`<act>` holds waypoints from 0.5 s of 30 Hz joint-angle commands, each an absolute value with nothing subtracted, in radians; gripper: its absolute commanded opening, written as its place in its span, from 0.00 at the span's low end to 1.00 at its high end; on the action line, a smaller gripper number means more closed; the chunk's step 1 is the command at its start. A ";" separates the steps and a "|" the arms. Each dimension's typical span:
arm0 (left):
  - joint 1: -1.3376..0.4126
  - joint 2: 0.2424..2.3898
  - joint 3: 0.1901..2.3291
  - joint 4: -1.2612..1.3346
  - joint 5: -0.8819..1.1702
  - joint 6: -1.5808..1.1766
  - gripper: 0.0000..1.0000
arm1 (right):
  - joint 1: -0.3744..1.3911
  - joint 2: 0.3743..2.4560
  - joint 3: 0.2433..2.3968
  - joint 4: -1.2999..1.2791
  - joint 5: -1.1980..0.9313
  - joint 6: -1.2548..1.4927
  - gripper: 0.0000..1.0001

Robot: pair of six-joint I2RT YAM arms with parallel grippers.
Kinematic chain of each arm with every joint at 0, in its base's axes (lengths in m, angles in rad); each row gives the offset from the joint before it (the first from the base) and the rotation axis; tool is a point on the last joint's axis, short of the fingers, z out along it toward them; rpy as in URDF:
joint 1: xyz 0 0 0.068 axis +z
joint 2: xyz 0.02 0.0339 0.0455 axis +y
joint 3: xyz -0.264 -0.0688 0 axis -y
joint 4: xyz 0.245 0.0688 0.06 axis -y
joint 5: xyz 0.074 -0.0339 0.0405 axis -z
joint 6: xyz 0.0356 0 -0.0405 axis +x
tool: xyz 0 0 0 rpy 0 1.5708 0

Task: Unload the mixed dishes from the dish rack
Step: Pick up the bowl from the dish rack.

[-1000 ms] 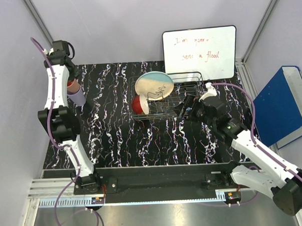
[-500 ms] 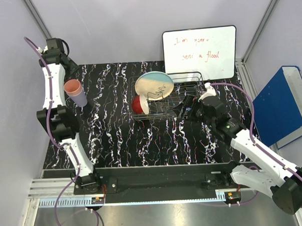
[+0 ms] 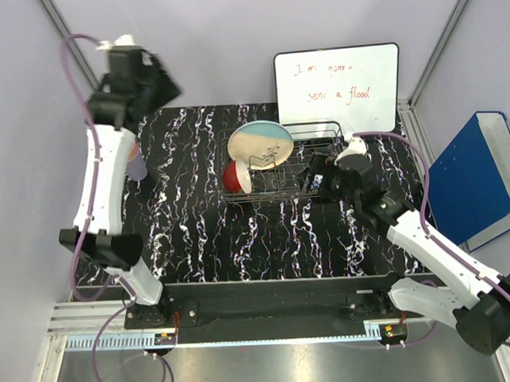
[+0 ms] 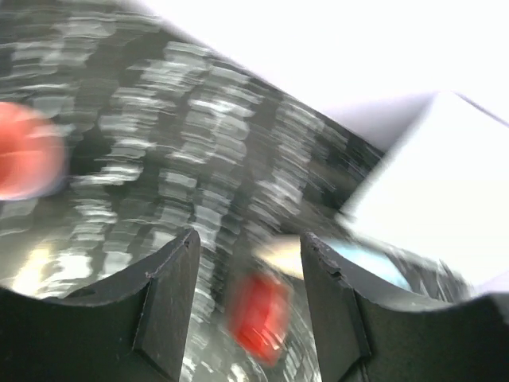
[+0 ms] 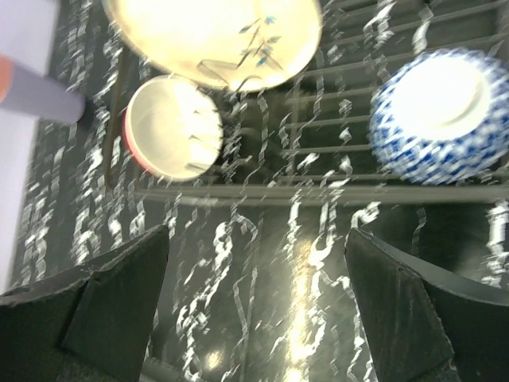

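Note:
The black wire dish rack (image 3: 298, 168) holds the large light-blue-and-cream plate (image 3: 260, 143) upright and the red bowl (image 3: 236, 177) on its edge at the left end. In the right wrist view the plate (image 5: 215, 28), the cream inside of the red bowl (image 5: 171, 127) and a blue-and-white bowl (image 5: 441, 103) sit in the rack (image 5: 334, 159). At the table's left the lavender cup (image 3: 138, 168) stands half hidden behind my left arm, with the salmon cup (image 4: 24, 159) in it. My left gripper (image 3: 148, 80) is raised, open and empty. My right gripper (image 3: 316, 178) is open just before the rack's right part.
A whiteboard (image 3: 337, 88) with red writing leans behind the rack. A blue folder (image 3: 468, 177) lies off the table's right edge. The black marbled tabletop (image 3: 197, 227) lies bare in front of the rack. The left wrist view is motion-blurred.
My left gripper opened off the stacked cups at the table's left, then rose and swung to the right. My right gripper crept a little nearer the rack.

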State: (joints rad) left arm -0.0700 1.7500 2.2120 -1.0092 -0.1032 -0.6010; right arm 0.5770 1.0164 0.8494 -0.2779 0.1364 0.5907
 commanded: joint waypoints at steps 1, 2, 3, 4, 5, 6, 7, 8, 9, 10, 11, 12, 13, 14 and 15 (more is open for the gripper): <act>-0.329 1.573 2.001 -0.876 -0.046 -0.514 0.57 | 0.584 1.075 0.945 -0.313 0.290 0.512 1.00; -0.359 1.537 1.845 -0.832 -0.040 -0.520 0.56 | 0.583 1.086 0.960 -0.311 0.301 0.500 1.00; -0.397 1.466 1.766 -0.733 -0.006 -0.531 0.56 | 0.583 1.109 0.969 -0.314 0.326 0.483 1.00; -0.409 1.429 1.688 -0.685 0.038 -0.549 0.56 | 0.583 1.121 0.979 -0.313 0.337 0.476 1.00; -0.420 1.396 1.551 -0.634 0.095 -0.567 0.56 | 0.583 1.133 0.997 -0.316 0.350 0.469 1.00; -0.431 1.341 1.498 -0.571 0.109 -0.575 0.56 | 0.581 1.159 1.009 -0.316 0.373 0.454 1.00; -0.434 1.316 1.453 -0.551 0.121 -0.580 0.57 | 0.581 1.175 1.020 -0.316 0.379 0.445 1.00; -0.436 1.293 1.380 -0.531 0.142 -0.578 0.57 | 0.581 1.190 1.046 -0.314 0.386 0.436 1.00; -0.439 1.251 1.352 -0.514 0.147 -0.575 0.58 | 0.581 1.225 1.061 -0.313 0.394 0.413 1.00; -0.440 1.230 1.330 -0.509 0.155 -0.571 0.59 | 0.581 1.250 1.106 -0.311 0.391 0.396 1.00; -0.442 1.188 1.292 -0.503 0.158 -0.558 0.62 | 0.581 1.299 1.133 -0.311 0.390 0.382 1.00; -0.449 1.168 1.273 -0.489 0.150 -0.551 0.67 | 0.581 1.325 1.161 -0.313 0.391 0.365 1.00; -0.457 1.145 1.255 -0.483 0.131 -0.543 0.75 | 0.581 1.348 1.220 -0.314 0.390 0.362 1.00; -0.463 1.108 1.226 -0.479 0.082 -0.534 0.83 | 0.581 1.391 1.250 -0.321 0.390 0.367 1.00; -0.480 1.097 1.215 -0.471 0.065 -0.523 0.99 | 0.581 1.407 1.278 -0.324 0.374 0.382 1.00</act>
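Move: From the right hand, the blue patterned bowl lies about 8 cm ahead, 5 cm to its right and 16 cm below; the plate stands some 16 cm ahead and 12 cm left, and the red bowl 9 cm ahead and 19 cm left. From the left hand, the red bowl is roughly 8 cm back, 17 cm right and 30 cm below, the blue bowl 8 cm back and 40 cm right, and the orange cup about level and 13 cm left. The empty left hand swings quickly away from the stacked cups towards the red bowl, about 15 cm right and 15 cm back, then sinks to end some 12 cm lower, turning about 30 degrees clockwise and opening wider late on. The right hand, still wide open, reaches some 7 cm forward over the rack towards the blue bowl, rolling its left side down without touching anything. ##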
